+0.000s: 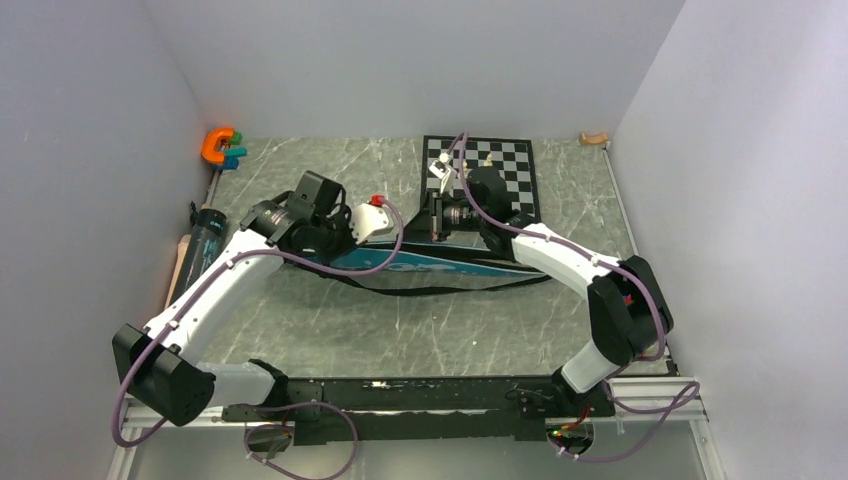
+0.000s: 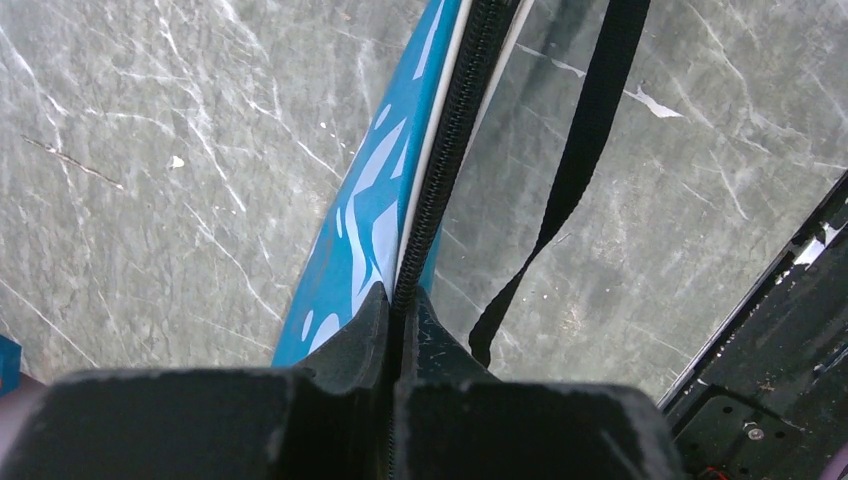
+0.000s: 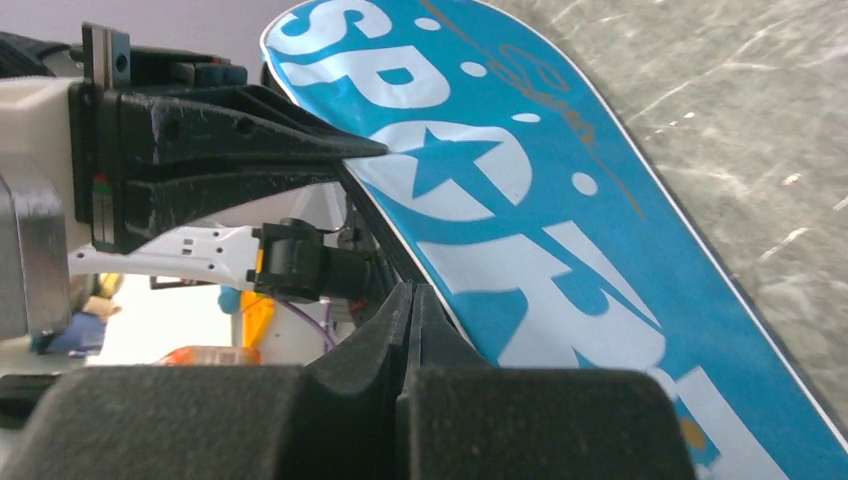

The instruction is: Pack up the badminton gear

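Note:
The blue racket bag [image 1: 440,266] printed "SPORT" lies across the middle of the table, its black strap [image 1: 440,288] looped in front of it. My left gripper [image 1: 345,232] is at the bag's left end. In the left wrist view it [image 2: 400,300] is shut on the black zipper edge of the bag [image 2: 365,215], with the strap [image 2: 590,150] hanging beside it. My right gripper [image 1: 436,216] is at the bag's far edge. In the right wrist view its jaws [image 3: 410,290] are shut, tips against the bag's [image 3: 560,240] black edge; nothing shows between them. The left gripper [image 3: 365,160] shows there too.
A black-and-white chessboard [image 1: 505,170] with pieces lies behind the right gripper. An orange clamp tool [image 1: 218,145] sits in the back left corner. A dark cylindrical container [image 1: 205,235] lies along the left wall. A black rail [image 1: 400,395] runs along the near edge.

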You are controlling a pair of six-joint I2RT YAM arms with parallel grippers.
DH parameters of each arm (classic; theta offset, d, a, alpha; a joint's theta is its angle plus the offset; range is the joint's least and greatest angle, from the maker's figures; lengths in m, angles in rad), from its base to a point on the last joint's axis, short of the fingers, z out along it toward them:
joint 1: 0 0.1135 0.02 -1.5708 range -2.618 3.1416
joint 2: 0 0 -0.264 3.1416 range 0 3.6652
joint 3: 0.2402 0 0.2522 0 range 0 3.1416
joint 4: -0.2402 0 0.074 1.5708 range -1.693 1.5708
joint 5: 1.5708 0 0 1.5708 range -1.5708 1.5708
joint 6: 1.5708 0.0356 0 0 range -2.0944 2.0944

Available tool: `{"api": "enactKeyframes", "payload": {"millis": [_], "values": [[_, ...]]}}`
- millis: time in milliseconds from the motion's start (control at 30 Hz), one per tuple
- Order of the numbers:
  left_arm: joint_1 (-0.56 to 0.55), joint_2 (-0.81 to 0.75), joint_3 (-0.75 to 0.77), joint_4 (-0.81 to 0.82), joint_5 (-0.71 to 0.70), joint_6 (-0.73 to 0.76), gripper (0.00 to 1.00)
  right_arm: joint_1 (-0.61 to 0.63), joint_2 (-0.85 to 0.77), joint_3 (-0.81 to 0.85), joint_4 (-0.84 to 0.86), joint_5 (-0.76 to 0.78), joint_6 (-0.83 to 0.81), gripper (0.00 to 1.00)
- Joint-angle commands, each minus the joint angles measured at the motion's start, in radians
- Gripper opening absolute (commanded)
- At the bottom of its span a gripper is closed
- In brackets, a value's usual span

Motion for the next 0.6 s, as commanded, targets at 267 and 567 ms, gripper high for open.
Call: {"api": "enactKeyframes", "payload": {"millis": [267,567], "values": [[0.073,-0.008,0.047,0.102,0.054,0.016,0.34,-0.034,-0.116,0.021,-0.109,0.093,-0.104,0.00],[-0.081,0.069,0.061,0.215,0.113,-0.068,0.74,-0.029,-0.147,0.048,-0.165,0.115,-0.093,0.00]]}}
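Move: The left fingers are already shut on the racket bag's zipped edge. The stretch of that edge they head for, at the right gripper's shut fingertips, is roughly 10 cm to the left hand's right and 2 cm ahead, level with it. The black strap hangs about 9 cm right, 7 cm back and 8 cm below the left hand. The chessboard's middle is some 28 cm right, 15 cm ahead and 16 cm below. Forward and slightly left for the first 2 cm or so, still pinching the zipped edge, the left hand then spreads its fingers wide, lets go, and swings about 4 cm right towards the right gripper while rising and edging forward over the bag. The right hand draws right about 2.5 cm, slowing towards the end, and keeps its fingers shut on the bag edge. ##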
